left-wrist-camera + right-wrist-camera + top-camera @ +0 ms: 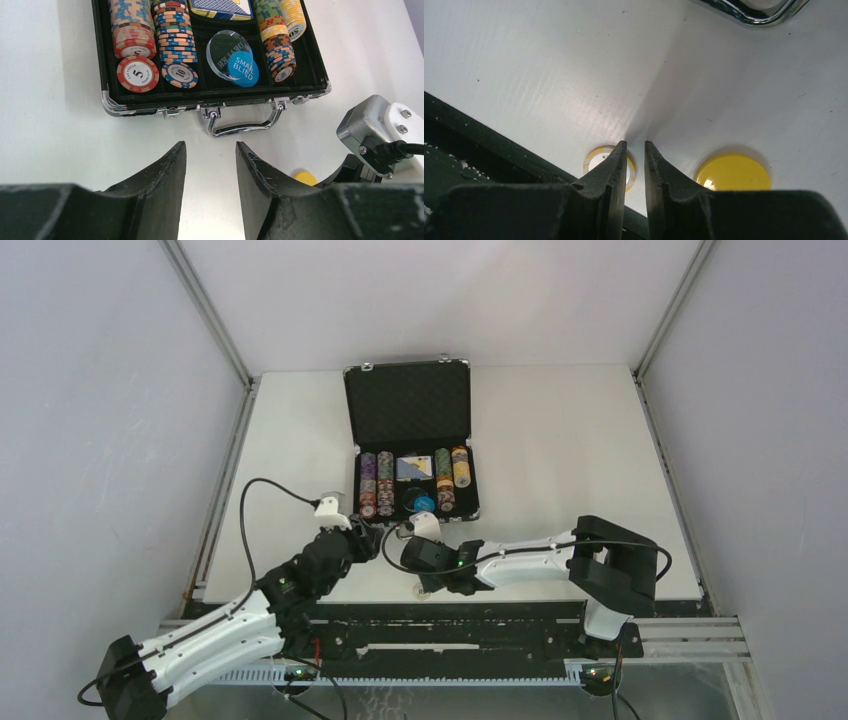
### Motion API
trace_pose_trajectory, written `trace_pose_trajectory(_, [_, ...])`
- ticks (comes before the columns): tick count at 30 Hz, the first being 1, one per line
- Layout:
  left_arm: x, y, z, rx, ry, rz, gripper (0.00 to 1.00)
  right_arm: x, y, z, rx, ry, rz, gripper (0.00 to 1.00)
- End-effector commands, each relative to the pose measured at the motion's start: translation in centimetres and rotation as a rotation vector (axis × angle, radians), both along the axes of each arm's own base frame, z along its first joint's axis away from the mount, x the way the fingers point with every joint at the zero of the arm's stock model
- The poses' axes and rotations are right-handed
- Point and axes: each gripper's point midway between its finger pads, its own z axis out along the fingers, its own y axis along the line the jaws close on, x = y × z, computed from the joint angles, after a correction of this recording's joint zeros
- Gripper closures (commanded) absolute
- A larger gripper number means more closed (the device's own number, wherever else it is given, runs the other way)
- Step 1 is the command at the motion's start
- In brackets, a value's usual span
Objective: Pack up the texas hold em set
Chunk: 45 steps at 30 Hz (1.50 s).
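The black briefcase (408, 405) lies open in the middle of the table with its lid upright. Its tray (102, 75) holds multicoloured poker chip stacks (175, 42), a card deck (220, 7), a clear round button (225, 47) and a blue "small blind" button (243, 70). My left gripper (210, 144) is open and empty, just in front of the metal handle (242, 127). My right gripper (635, 142) hangs low over the table, jaws narrowly open with nothing between them. A white-and-yellow chip (594, 159) lies by its left finger and a yellow button (733, 172) to its right.
The table's black front edge (484, 145) runs close in front of the loose chip (425, 592). The right arm's wrist camera (377, 125) sits close to my left gripper's right side. Grey walls and metal rails enclose the table.
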Motion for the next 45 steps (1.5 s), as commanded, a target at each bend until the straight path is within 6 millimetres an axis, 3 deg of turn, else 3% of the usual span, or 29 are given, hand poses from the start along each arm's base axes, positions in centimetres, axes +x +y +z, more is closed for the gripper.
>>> trace_pose_trajectory(1, [0.0, 0.5, -0.7, 0.011, -0.005, 0.01, 0.54, -0.3, 1.3, 0.6, 0.03, -0.005, -0.002, 0.73])
trace_pose_trajectory(11, [0.0, 0.3, -0.6, 0.005, -0.005, 0.002, 0.54, -1.0, 1.0, 0.3, 0.009, -0.004, -0.006, 0.73])
trace_pose_trajectory(17, [0.0, 0.2, -0.6, 0.005, -0.004, -0.003, 0.54, 0.1, 1.3, 1.7, 0.048, -0.035, -0.018, 0.72])
trace_pose_trajectory(21, [0.0, 0.2, -0.5, 0.006, -0.006, -0.002, 0.54, 0.9, 1.5, 3.5, 0.081, -0.082, -0.014, 0.63])
trace_pose_trajectory(24, [0.0, 0.2, -0.5, 0.005, -0.007, -0.002, 0.54, 1.0, 1.5, 4.1, 0.065, -0.13, 0.034, 0.48])
trace_pose_trajectory(27, [0.0, 0.3, -0.5, 0.005, -0.008, 0.0, 0.54, 0.5, 1.3, 3.8, 0.017, -0.183, 0.144, 0.33])
trace_pose_trajectory(29, [0.0, 0.4, -0.4, 0.005, -0.011, 0.0, 0.54, -0.2, 1.3, 3.5, 0.003, -0.192, 0.221, 0.29])
trace_pose_trajectory(34, [0.0, 0.4, -0.4, 0.003, -0.012, 0.0, 0.54, -2.2, 1.3, 2.7, -0.009, -0.167, 0.368, 0.26])
trace_pose_trajectory(45, [0.0, 0.3, -0.7, 0.01, -0.004, -0.003, 0.54, -3.9, 2.2, 2.5, -0.001, -0.171, 0.443, 0.26])
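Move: Just back from the right hand's fingertips lies the 50 chip, at the table's near edge: about 3 cm back, 1 cm left and 1 cm below. The yellow button stands about 8 cm to this hand's right, level with it, also 1 cm lower; the case handle is some 10 cm ahead and 2 cm left, 1 cm above. From the idle left hand the chip is roughly 12 cm back, 9 cm right and 10 cm below. Sliding back about 1 cm at an even height, the right hand works its nearly closed fingertips against the chip's far side, then rises some 2 cm while opening wide. It swings back towards the near edge, ending about 3.5 cm behind its start and 1 cm higher, having turned some 20 degrees counter-clockwise, so the open fingers straddle the space over the chip. ##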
